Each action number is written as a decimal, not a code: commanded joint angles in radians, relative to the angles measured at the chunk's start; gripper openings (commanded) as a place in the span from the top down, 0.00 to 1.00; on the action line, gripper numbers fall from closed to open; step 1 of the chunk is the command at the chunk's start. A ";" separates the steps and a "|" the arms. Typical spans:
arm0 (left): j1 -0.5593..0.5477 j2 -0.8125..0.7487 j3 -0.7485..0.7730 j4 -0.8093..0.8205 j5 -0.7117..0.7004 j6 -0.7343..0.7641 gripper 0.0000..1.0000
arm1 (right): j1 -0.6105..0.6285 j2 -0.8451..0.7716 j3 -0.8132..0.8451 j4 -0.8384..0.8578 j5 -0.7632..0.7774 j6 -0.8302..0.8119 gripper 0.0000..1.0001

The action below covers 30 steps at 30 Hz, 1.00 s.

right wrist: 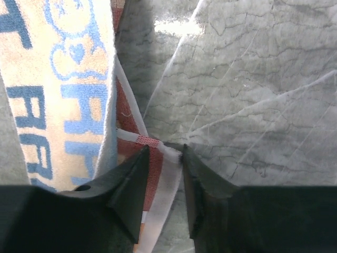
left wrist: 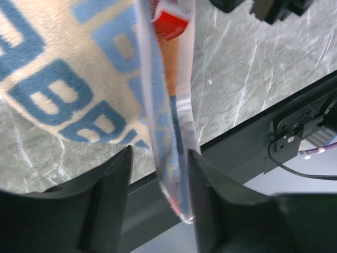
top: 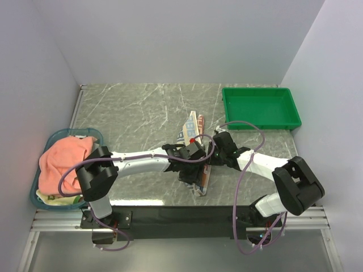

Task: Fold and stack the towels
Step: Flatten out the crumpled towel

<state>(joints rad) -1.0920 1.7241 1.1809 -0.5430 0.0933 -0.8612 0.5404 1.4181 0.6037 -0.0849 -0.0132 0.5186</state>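
Note:
A cream towel (top: pixel 192 126) with blue letters is raised over the table's middle, a narrow strip of it running down to the near edge. My left gripper (top: pixel 193 152) is open. The towel's white-and-red hem (left wrist: pixel 171 158) hangs edge-on between its fingers (left wrist: pixel 113 179) and brushes the right one. My right gripper (top: pixel 218 144) meets it from the right, open by a narrow gap. That gap straddles a white corner of the cream towel (right wrist: pixel 171 153). A salmon-pink towel (top: pixel 65 164) is heaped in the basket over a pale yellow one (top: pixel 54 198).
The blue basket (top: pixel 34 192) sits at the table's left edge. A green plastic tray (top: pixel 261 107) stands at the back right. The black front rail (left wrist: pixel 247 137) runs just below the hanging hem. White walls enclose the marble table (top: pixel 142 107).

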 commanded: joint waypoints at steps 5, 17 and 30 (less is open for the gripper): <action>-0.016 0.005 0.039 -0.015 0.014 -0.015 0.83 | -0.003 0.002 -0.015 0.011 -0.001 0.003 0.80; 0.253 -0.193 -0.059 -0.040 -0.064 0.043 0.99 | -0.025 -0.131 0.065 -0.114 0.166 -0.002 1.00; 0.688 -0.236 0.265 -0.092 0.045 0.157 0.99 | -0.100 -0.245 0.554 -0.269 0.263 -0.060 1.00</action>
<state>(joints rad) -0.4686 1.5116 1.2728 -0.6483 0.1051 -0.7612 0.4591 1.2137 1.0191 -0.3393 0.1875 0.4980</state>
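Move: The towel's near edge stands between the left hand's open fingers, with its grip spot practically at the hand point, about 1 cm below. The towel's orange corner sits likewise between the right fingers, about 1 cm below. The towel's far end lies some 18 cm ahead of the right hand and 6 cm to its left; the green tray is about 22 cm ahead and 22 cm to its right. Both hands pinch the towel, left sweeping some 25 cm forward-left and up, right lifting 20 cm and forward. ##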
